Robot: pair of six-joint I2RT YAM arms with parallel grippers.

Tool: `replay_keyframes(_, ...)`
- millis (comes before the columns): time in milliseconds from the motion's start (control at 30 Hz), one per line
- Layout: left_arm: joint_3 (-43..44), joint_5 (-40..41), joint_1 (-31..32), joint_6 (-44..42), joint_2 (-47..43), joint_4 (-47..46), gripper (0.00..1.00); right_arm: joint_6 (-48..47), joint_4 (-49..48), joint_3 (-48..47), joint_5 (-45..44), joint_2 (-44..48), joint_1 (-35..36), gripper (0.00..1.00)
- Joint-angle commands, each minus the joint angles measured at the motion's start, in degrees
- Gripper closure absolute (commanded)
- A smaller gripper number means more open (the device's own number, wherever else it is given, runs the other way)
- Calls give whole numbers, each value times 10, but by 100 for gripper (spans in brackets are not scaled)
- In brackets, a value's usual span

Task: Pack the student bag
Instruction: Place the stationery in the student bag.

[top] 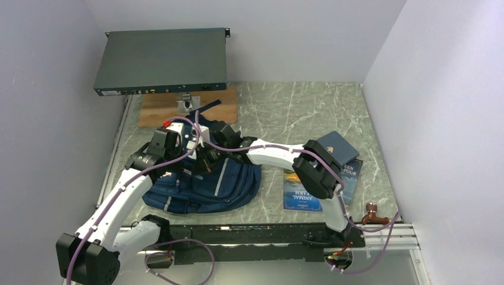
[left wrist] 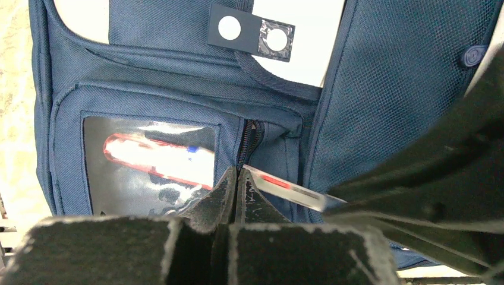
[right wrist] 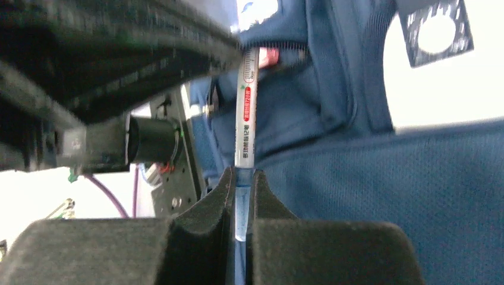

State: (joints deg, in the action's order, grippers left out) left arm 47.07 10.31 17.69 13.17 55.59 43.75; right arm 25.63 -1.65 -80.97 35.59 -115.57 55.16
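The student bag (top: pixel 205 181), a navy backpack, lies flat at the table's near left. Both grippers meet over its front pocket. My left gripper (left wrist: pixel 238 173) is shut, tips pressed at the lower end of the pocket's zip (left wrist: pixel 250 138); whether it pinches fabric there I cannot tell. My right gripper (right wrist: pixel 241 173) is shut on the blue cap end of a white pen (right wrist: pixel 246 113) with red marking. The pen's other end points into the pocket's mouth. In the left wrist view the pen (left wrist: pixel 291 190) comes in from the right. The clear window pocket (left wrist: pixel 151 163) shows a red-and-white item inside.
Two books (top: pixel 321 184) and a dark blue booklet (top: pixel 337 148) lie right of the bag. A small copper tap (top: pixel 374 214) sits at the near right edge. A grey rack unit (top: pixel 161 59) stands over a wooden board (top: pixel 154 110) at the back left.
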Motion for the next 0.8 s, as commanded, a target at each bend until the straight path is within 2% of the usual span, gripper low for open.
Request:
replay_keyframes(0,4,-21,8,4,-22,-51,100,-30,-6,-98,-42,-53,14,100)
replay_keyframes(67,5,-22,8,3,-24,-54,100,-39,-30,-128,-61,-81,24,100)
replay_keyframes(167,3,-13,8,5,-27,-49,100,-55,-116,-121,-116,-112,34,100)
replay_keyframes(233,2,-10,9,9,-29,-46,100,-58,-154,-93,-156,-109,35,78)
replay_keyframes(267,2,-9,9,8,-31,-47,100,-60,-173,-70,-177,-98,36,70)
replay_keyframes(333,3,-8,9,6,-33,-48,100,-69,-199,-26,-182,-72,35,61)
replay_keyframes(400,1,-6,9,6,-34,-48,100,-89,-177,-4,-188,-46,36,56)
replay_keyframes(600,6,-14,9,2,-23,-48,100,-132,-157,95,-197,33,39,49)
replay_keyframes(767,5,-17,9,2,-25,-50,100,-139,-170,114,-185,23,44,52)
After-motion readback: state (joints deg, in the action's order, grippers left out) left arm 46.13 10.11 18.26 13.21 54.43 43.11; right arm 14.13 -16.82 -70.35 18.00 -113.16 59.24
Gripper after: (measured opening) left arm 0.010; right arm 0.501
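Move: The right hand holds the pen; the pocket mouth it is bound for lies about 8 cm to its left, 3 cm ahead and 3 cm below. The pink highlighter, already inside, is some 5 cm farther left than the mouth, and the white patch about 9 cm ahead and 4 cm left of the right hand. The left hand pinches the pocket's edge, with the mouth about 1 cm to its right and 1 cm below. The right hand slides the pen about 6 cm left and forward into the held pocket, half opens, retreats right. ##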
